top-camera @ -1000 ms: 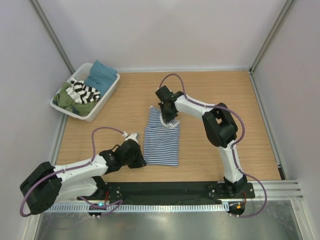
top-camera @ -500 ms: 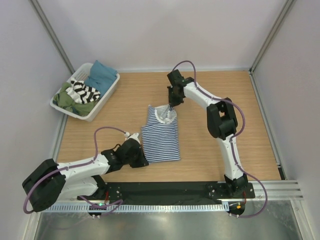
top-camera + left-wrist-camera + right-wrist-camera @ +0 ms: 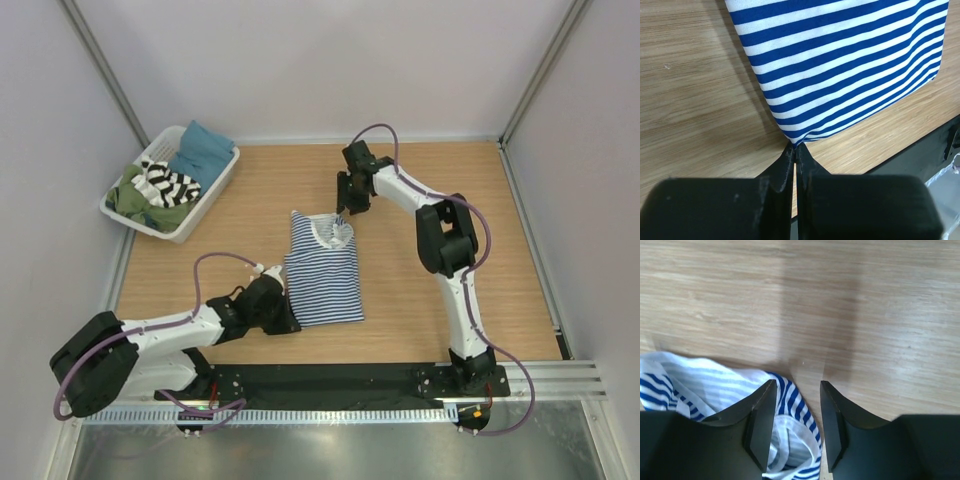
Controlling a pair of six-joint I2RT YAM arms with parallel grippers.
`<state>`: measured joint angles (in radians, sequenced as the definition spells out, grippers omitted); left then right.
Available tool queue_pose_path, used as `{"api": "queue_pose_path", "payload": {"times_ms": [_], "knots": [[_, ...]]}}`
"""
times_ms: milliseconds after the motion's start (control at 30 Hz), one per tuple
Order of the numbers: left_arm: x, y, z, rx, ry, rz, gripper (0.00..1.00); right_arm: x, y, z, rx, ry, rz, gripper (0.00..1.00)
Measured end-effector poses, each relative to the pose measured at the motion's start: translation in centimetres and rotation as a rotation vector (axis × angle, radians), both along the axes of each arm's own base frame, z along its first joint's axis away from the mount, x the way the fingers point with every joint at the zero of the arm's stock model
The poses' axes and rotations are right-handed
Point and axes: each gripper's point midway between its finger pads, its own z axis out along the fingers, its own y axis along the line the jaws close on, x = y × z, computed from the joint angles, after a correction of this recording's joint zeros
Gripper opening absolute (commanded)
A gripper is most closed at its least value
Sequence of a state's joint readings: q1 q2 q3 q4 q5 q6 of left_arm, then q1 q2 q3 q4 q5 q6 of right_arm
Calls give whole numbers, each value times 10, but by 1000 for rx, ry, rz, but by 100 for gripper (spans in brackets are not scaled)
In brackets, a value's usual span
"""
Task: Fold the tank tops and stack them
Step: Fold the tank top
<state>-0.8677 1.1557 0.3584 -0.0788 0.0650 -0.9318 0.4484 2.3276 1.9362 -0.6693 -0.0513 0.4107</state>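
The navy-and-white striped tank top (image 3: 322,272) lies flat mid-table, neck end toward the far side. My left gripper (image 3: 290,316) is shut on its near-left hem corner; in the left wrist view the gripper (image 3: 794,150) pinches that corner of the tank top (image 3: 840,65) at its tips. My right gripper (image 3: 345,207) hovers open over the far-right strap. From the right wrist, the gripper (image 3: 797,386) has a strap of the tank top (image 3: 710,385) lying loose under and between its fingers. The broad black-and-white tank top (image 3: 168,182) sits crumpled in the basket.
The white slatted basket (image 3: 213,195) stands at the far left and also holds teal cloth (image 3: 203,150) and green cloth (image 3: 135,200). A black base rail (image 3: 340,380) runs along the near edge. Grey walls close in the table on three sides.
My right gripper carried the strap end away from me, stretching the top flat, then opened and let it go. The left gripper stayed shut on its corner and shifted slightly right.
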Motion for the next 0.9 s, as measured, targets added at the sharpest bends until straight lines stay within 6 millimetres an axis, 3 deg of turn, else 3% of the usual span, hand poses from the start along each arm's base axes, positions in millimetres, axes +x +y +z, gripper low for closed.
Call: {"api": "queue_pose_path", "payload": {"times_ms": [133, 300, 433, 500, 700, 900], "knots": [[0, -2, 0, 1, 5, -5, 0, -8, -2, 15, 12, -22, 16, 55], [1, -3, 0, 4, 7, -10, 0, -12, 6, 69, 70, -128, 63, 54], [1, -4, 0, 7, 7, -17, 0, -24, 30, 109, 151, -197, 153, 57], [2, -5, 0, 8, 5, -21, 0, -33, 47, 117, 185, -202, 210, 62], [1, -5, 0, 9, 3, -27, 0, -59, 82, 95, 224, -129, 318, 62], [1, -4, 0, 12, 5, -27, 0, -64, 95, 47, 231, -23, 338, 62]]}}
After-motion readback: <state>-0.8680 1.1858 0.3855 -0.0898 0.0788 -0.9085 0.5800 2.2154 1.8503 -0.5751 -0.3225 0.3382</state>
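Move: The right hand, already open just above the table at the tank top's right shoulder, goes for the left shoulder, some 13 cm to its left, 3 cm back and about 2 cm lower. The right shoulder strap lies about 4 cm back and 1 cm left of this hand, the white-trimmed neckline 6 cm back and 5 cm left. From the left hand, that left shoulder is roughly 30 cm ahead, about 1 cm to the right and level with it. The right hand lifts nearly straight up off the right shoulder by more than 10 cm, then arcs left and back across the neckline about 10 cm to the left and 6 cm back, and sinks some 7 cm towards the left shoulder, turning roughly 20 degrees counter-clockwise with its left side tipped up, the open fingers spreading wider and ending still above the cloth. The left hand stays low, shut on the near left hem corner, and keeps that corner pinched at the table's near side. ##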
